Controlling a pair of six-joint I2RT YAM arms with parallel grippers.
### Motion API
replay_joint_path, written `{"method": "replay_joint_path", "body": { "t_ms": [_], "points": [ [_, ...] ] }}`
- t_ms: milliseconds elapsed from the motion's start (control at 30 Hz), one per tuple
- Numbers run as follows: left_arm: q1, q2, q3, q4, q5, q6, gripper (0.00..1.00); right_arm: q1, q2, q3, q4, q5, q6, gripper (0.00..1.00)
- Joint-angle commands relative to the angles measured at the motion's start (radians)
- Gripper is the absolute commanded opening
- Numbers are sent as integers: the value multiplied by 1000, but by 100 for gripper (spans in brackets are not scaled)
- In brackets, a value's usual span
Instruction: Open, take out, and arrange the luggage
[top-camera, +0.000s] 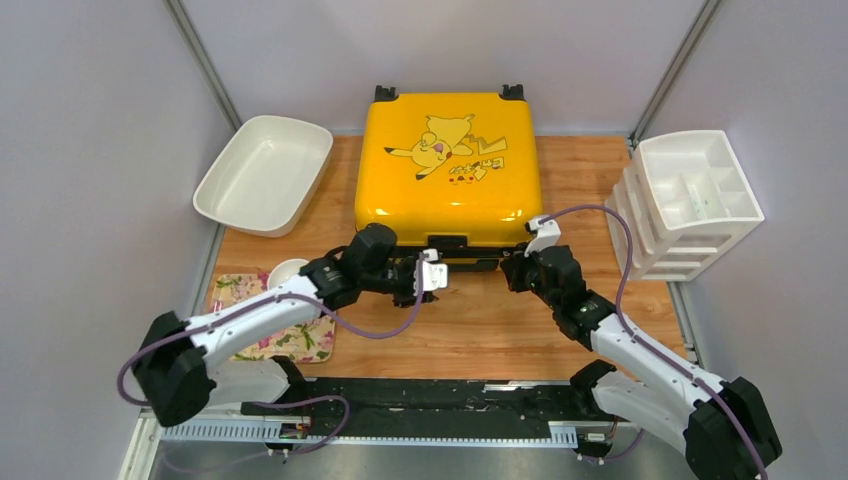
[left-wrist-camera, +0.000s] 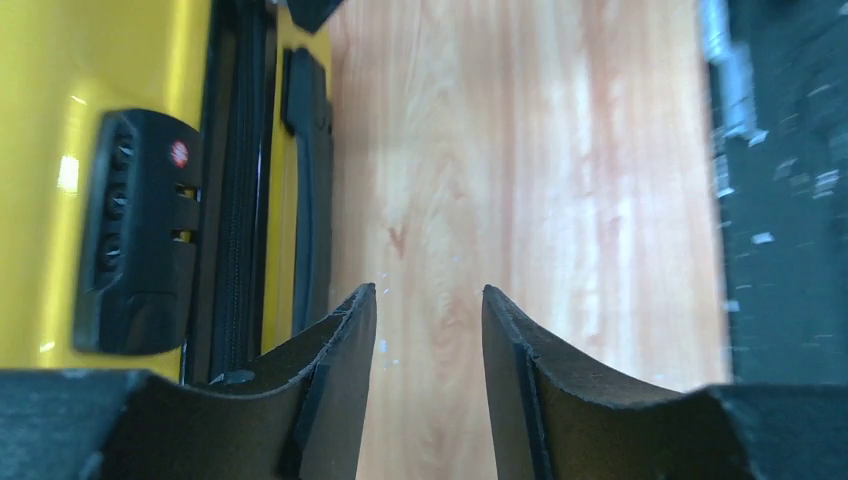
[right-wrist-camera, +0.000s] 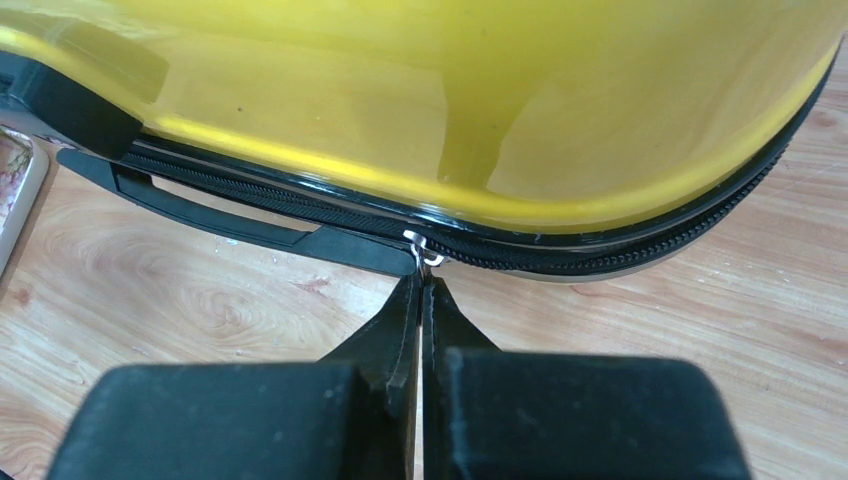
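The luggage (top-camera: 450, 165), a yellow hard-shell suitcase with a cartoon print, lies flat and closed at the back middle of the table, wheels at the far side. My left gripper (top-camera: 432, 272) hovers open just off its near edge, beside the black combination lock (left-wrist-camera: 140, 230) and carry handle (left-wrist-camera: 310, 180). Only bare wood shows between its fingers (left-wrist-camera: 428, 292). My right gripper (right-wrist-camera: 422, 280) is shut on the small silver zipper pull (right-wrist-camera: 427, 250) at the near side of the luggage (right-wrist-camera: 450, 90), right of the handle (right-wrist-camera: 230, 205). The black zipper runs on to the right.
A white oval basin (top-camera: 262, 172) leans at the back left. A white compartment organiser (top-camera: 690, 200) stands at the right. A floral mat (top-camera: 275, 320) with a white cup (top-camera: 287, 272) lies front left under my left arm. A black rail (top-camera: 430, 400) runs along the near edge.
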Motion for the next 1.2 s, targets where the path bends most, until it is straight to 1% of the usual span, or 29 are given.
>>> {"method": "replay_joint_path", "body": {
  "t_ms": [0, 67, 100, 200, 233, 267, 333, 367, 500, 533, 633, 900, 1033, 1167],
  "points": [
    [68, -179, 16, -165, 143, -181, 51, -7, -61, 22, 35, 33, -18, 0],
    [143, -207, 4, -160, 82, -268, 51, -7, -76, 5, 32, 39, -20, 0],
    [229, -223, 3, -159, 63, -296, 51, -7, -82, 2, 32, 42, -22, 0],
    [386, -223, 3, -130, 30, -402, 52, -7, -82, 3, 36, 41, -32, 0],
    [483, -223, 3, -114, 22, -428, 52, -7, -76, 5, 39, 28, -34, 0],
    [527, -221, 4, -75, 19, -489, 52, -7, -70, 8, 47, 12, -34, 0],
    [628, -210, 1, -33, 34, -544, 53, -4, -44, 14, 53, -5, -31, 0],
    [644, -204, 1, -16, 25, -566, 53, -2, -35, 20, 62, -21, -29, 0],
    [655, -168, -17, 16, 23, -577, 53, 24, -9, 26, 107, -59, -40, 0],
    [656, -161, -20, 24, 28, -612, 53, 50, -3, 29, 111, -62, -46, 0],
    [656, -134, -45, 54, 54, -657, 53, 99, 14, 45, 122, -44, -58, 0],
    [655, -117, -96, 127, 105, -750, 51, 211, 66, 72, 147, 51, -55, 0],
    [645, -112, -115, 150, 103, -792, 50, 274, 150, 115, 173, 94, -48, 0],
    [612, -105, -128, 154, 100, -812, 46, 323, 215, 199, 180, 129, -43, 0]
  ]
}}
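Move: The zipper pull is already pinched in the right fingers; the combination lock it is taken towards lies about 11 cm to their left, 3 cm ahead and 2 cm higher. The suitcase's side handle is roughly 10 cm left, 1 cm ahead and 4 cm lower. From the left hand, the suitcase's near left corner is some 11 cm ahead, 15 cm left and 1 cm up, and the lock about 8 cm ahead, 2 cm right and level in height. The zipper pull stays nearly in place at first, then the right hand, still pinching it, drags it about 7 cm left along the front seam towards the lock, turning slightly counter-clockwise. Meanwhile the empty left hand rises and backs off a little, sweeps left and forward around to the suitcase's near left corner, swinging counter-clockwise some 50 degrees, then sinks slightly, its half-open fingers coming up against the corner. ##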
